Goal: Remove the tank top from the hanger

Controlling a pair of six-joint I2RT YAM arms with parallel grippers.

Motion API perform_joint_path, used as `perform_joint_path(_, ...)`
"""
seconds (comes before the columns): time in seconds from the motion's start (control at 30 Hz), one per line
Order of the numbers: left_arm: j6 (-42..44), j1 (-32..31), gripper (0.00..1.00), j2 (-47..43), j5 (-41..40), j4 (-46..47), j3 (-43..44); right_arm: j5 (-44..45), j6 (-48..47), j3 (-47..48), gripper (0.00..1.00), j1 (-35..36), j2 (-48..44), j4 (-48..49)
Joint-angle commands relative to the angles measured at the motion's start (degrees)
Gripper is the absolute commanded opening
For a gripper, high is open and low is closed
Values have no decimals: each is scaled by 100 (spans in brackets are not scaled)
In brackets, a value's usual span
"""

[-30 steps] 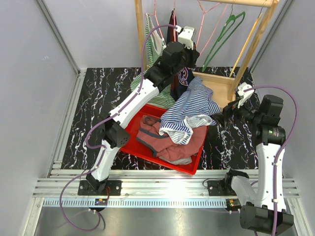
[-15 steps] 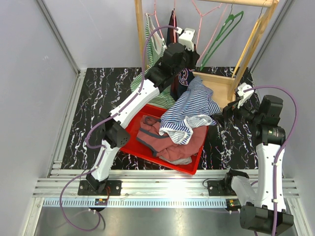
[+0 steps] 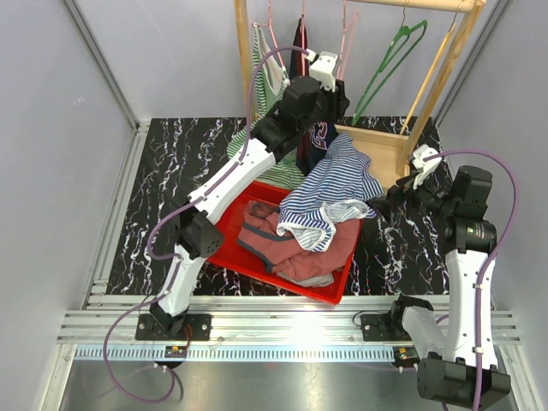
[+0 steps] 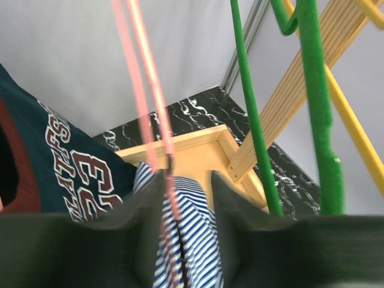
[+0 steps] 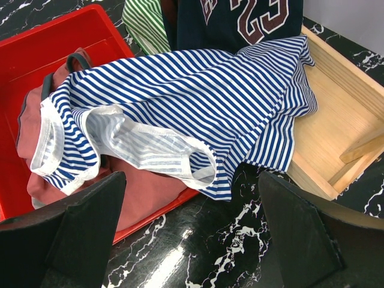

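Observation:
A blue-and-white striped tank top (image 3: pixel 330 193) lies off any hanger, draped from the wooden rack base over the clothes in the red tray; it also shows in the right wrist view (image 5: pixel 180 90). An empty pink hanger (image 3: pixel 345 34) hangs from the rail. My left gripper (image 3: pixel 332 79) is up beside it. In the left wrist view the pink hanger (image 4: pixel 147 78) runs down through the gap of the left gripper (image 4: pixel 187 180), whose jaws stand apart, open and not pinching it. My right gripper (image 3: pixel 390 201) hovers wide open over the table by the top's hem (image 5: pixel 192 177).
A navy jersey top (image 3: pixel 315 137) and a green striped top (image 3: pixel 270 77) hang on the wooden rack (image 3: pixel 437 77), along with a green hanger (image 3: pixel 390 56). The red tray (image 3: pixel 248 261) holds a rust-coloured garment. Grey walls enclose the black marble table.
The left gripper's jaws have parted from shut, releasing the pink hanger. The hanger has swung from spread out to hanging nearly edge-on. The right arm has not moved.

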Motion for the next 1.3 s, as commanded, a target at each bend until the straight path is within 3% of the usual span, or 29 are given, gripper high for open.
perform_joint_path(0.0, 42, 9, 46, -724, 36, 352, -162, -206, -229, 37, 100, -32, -98, 2)
perform_joint_path(0.23, 113, 0, 74, -1533, 299, 484, -742, -241, -379, 37, 100, -32, -80, -95)
perform_joint_path(0.6, 560, -62, 85, -3051, 1459, 659, -2419, -224, -590, 10, 100, -40, -36, -166)
perform_joint_path(0.7, 850, -88, 86, -3946, 1784, 1063, -3595, -232, -643, -7, 100, -40, -10, -192)
perform_joint_path(0.83, 1158, -88, 91, -5194, 2198, 1723, -5798, -329, -669, -25, 100, -49, 51, -210)
perform_joint_path(0.93, 1141, -88, 93, -5960, 2181, 1759, -6732, -373, -678, -34, 100, -49, 113, -218)
perform_joint_path(1.1, 404, -88, 99, -6587, 1988, 1731, -8000, -312, -687, -51, 100, -49, 192, -201)
perform_joint_path(1.27, -894, -123, 99, -6421, 1340, 2417, -8846, -241, -661, -113, 100, -75, 262, -131)
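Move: The blue-striped tank top, lying across the tray's edge, has its middle about 11 cm back from the left hand, about level sideways and some 31 cm below. The red tray's middle is about 23 cm back, 15 cm left and 34 cm down. The navy top hangs roughly 8 cm left, 3 cm ahead and 10 cm lower; the green hanger is 9 cm right, 5 cm ahead. From the right hand the striped top lies about 9 cm ahead, 10 cm left, 22 cm below. Back and left, the left hand withdraws from the pink hanger, its already parting fingers opening wide. It first lifts about 10 cm, then sinks past its starting height while still drawing back, some 24 cm in all, turning about 20 degrees clockwise and arriving above the tray, nearer the striped top's white-trimmed neck end. The open right hand stays near its place, easing slightly down. ##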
